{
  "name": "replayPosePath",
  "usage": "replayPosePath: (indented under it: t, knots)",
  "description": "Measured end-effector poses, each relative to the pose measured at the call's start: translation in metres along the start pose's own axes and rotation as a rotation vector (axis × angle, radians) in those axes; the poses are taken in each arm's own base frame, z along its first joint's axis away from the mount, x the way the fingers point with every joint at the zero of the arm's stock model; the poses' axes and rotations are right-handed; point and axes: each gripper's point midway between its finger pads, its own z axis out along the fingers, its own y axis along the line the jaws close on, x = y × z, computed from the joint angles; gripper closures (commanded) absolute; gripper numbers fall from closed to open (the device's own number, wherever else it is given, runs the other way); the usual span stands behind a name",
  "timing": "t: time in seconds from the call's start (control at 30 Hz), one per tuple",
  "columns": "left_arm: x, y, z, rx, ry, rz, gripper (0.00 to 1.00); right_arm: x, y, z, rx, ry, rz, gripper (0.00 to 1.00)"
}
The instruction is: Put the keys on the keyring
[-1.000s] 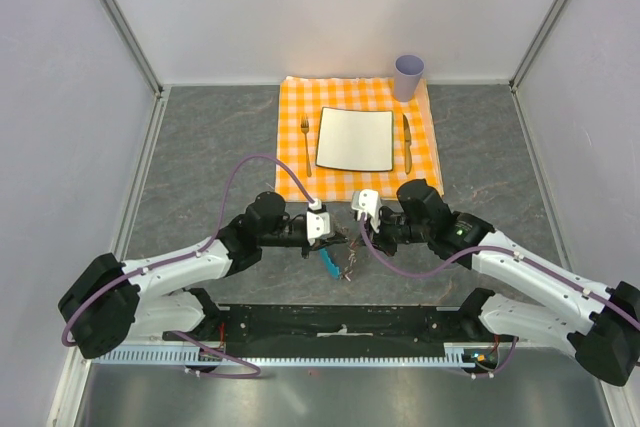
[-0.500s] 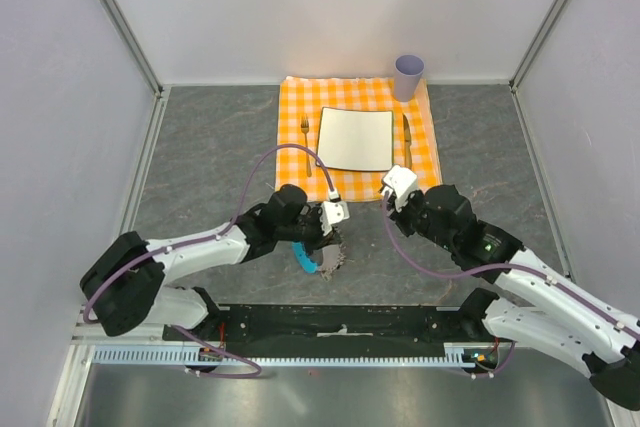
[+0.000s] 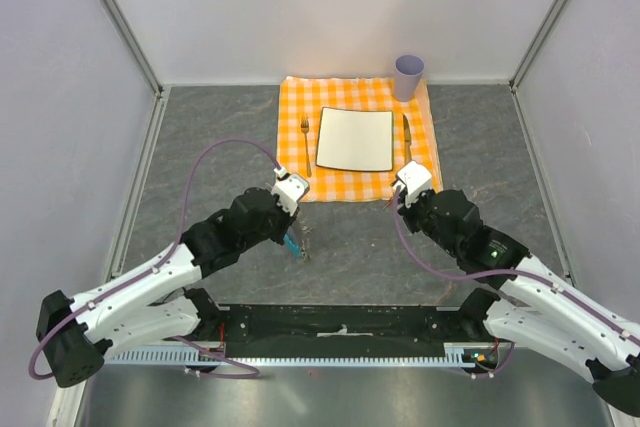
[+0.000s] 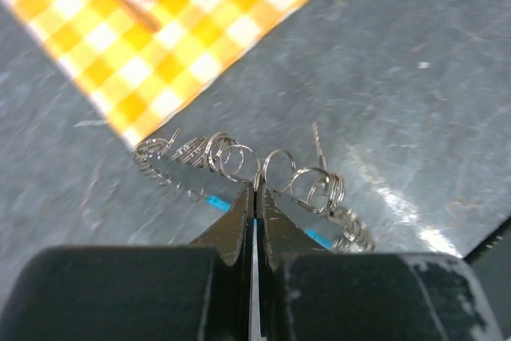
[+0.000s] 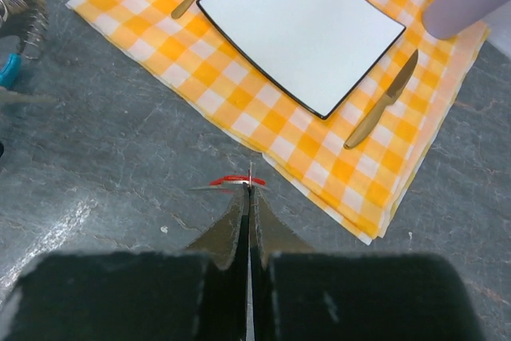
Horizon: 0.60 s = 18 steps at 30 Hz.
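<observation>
My left gripper (image 4: 255,186) is shut on the keyring (image 4: 237,157), a string of silvery wire loops with a blue tab (image 4: 214,201) showing under the fingers. From above, the keyring (image 3: 299,245) hangs at the left gripper (image 3: 294,233) over the grey table, just in front of the cloth's left corner. My right gripper (image 5: 249,189) is shut on the key (image 5: 230,180), a tiny one with a red head seen edge-on. From above, the right gripper (image 3: 392,205) holds it near the cloth's front right corner, well apart from the keyring (image 5: 21,7).
An orange checked cloth (image 3: 292,162) lies at the back middle with a white square plate (image 3: 355,139), a fork (image 3: 306,145), a knife (image 3: 407,142) and a purple cup (image 3: 408,76). White walls enclose the table on three sides.
The two grippers were together near the table's front middle. The left has since drawn left with the keyring, and the right has drawn right and back with the key.
</observation>
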Motion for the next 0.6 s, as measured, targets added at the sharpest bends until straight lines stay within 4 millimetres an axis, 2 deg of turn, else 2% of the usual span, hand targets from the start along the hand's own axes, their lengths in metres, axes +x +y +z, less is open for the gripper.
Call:
replayPosePath:
  t: [0.17, 0.27, 0.3, 0.4, 0.5, 0.6]
  knots:
    - [-0.006, 0.033, -0.021, -0.189, 0.084, -0.014, 0.98, -0.01, -0.005, -0.008, 0.016, -0.046, 0.019, 1.0]
    - [-0.013, 0.037, -0.019, -0.214, 0.131, 0.004, 0.98, -0.009, -0.004, -0.007, 0.015, -0.044, 0.023, 1.0]
    - [-0.011, 0.035, -0.011, -0.203, 0.168, 0.025, 0.98, -0.008, -0.004, -0.006, 0.015, -0.042, 0.024, 1.0]
    - [0.0, 0.016, 0.022, -0.103, 0.282, 0.091, 0.98, -0.006, -0.003, -0.006, 0.015, -0.04, 0.026, 1.0]
    - [0.024, -0.019, 0.058, 0.066, 0.393, 0.169, 0.98, -0.006, -0.005, -0.007, 0.023, -0.046, 0.03, 1.0]
    - [0.052, -0.053, 0.072, 0.244, 0.48, 0.215, 0.98, -0.007, -0.007, -0.01, 0.031, -0.058, 0.035, 1.0]
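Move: In the left fingers the keyring already hangs; the keys, still pinched in the right fingers, lie some 22 cm to the left hand's right, about 3 cm farther out and 5 cm higher. On the table some 15 cm below the left hand, the fork lies about 20 cm straight ahead, and the plate roughly 23 cm ahead and 14 cm right. From the right hand, the keyring is about 21 cm left, 5 cm back and 9 cm lower. Swinging the hanging keyring, the left hand first goes about 4 cm left with a little rise and reach. It then whips back right and down, some 10 cm each way, turning clockwise nearly 30 degrees from the outer point and tipping its fingers down. It keeps its shut grip; the right hand stays almost still, holding the keys. ##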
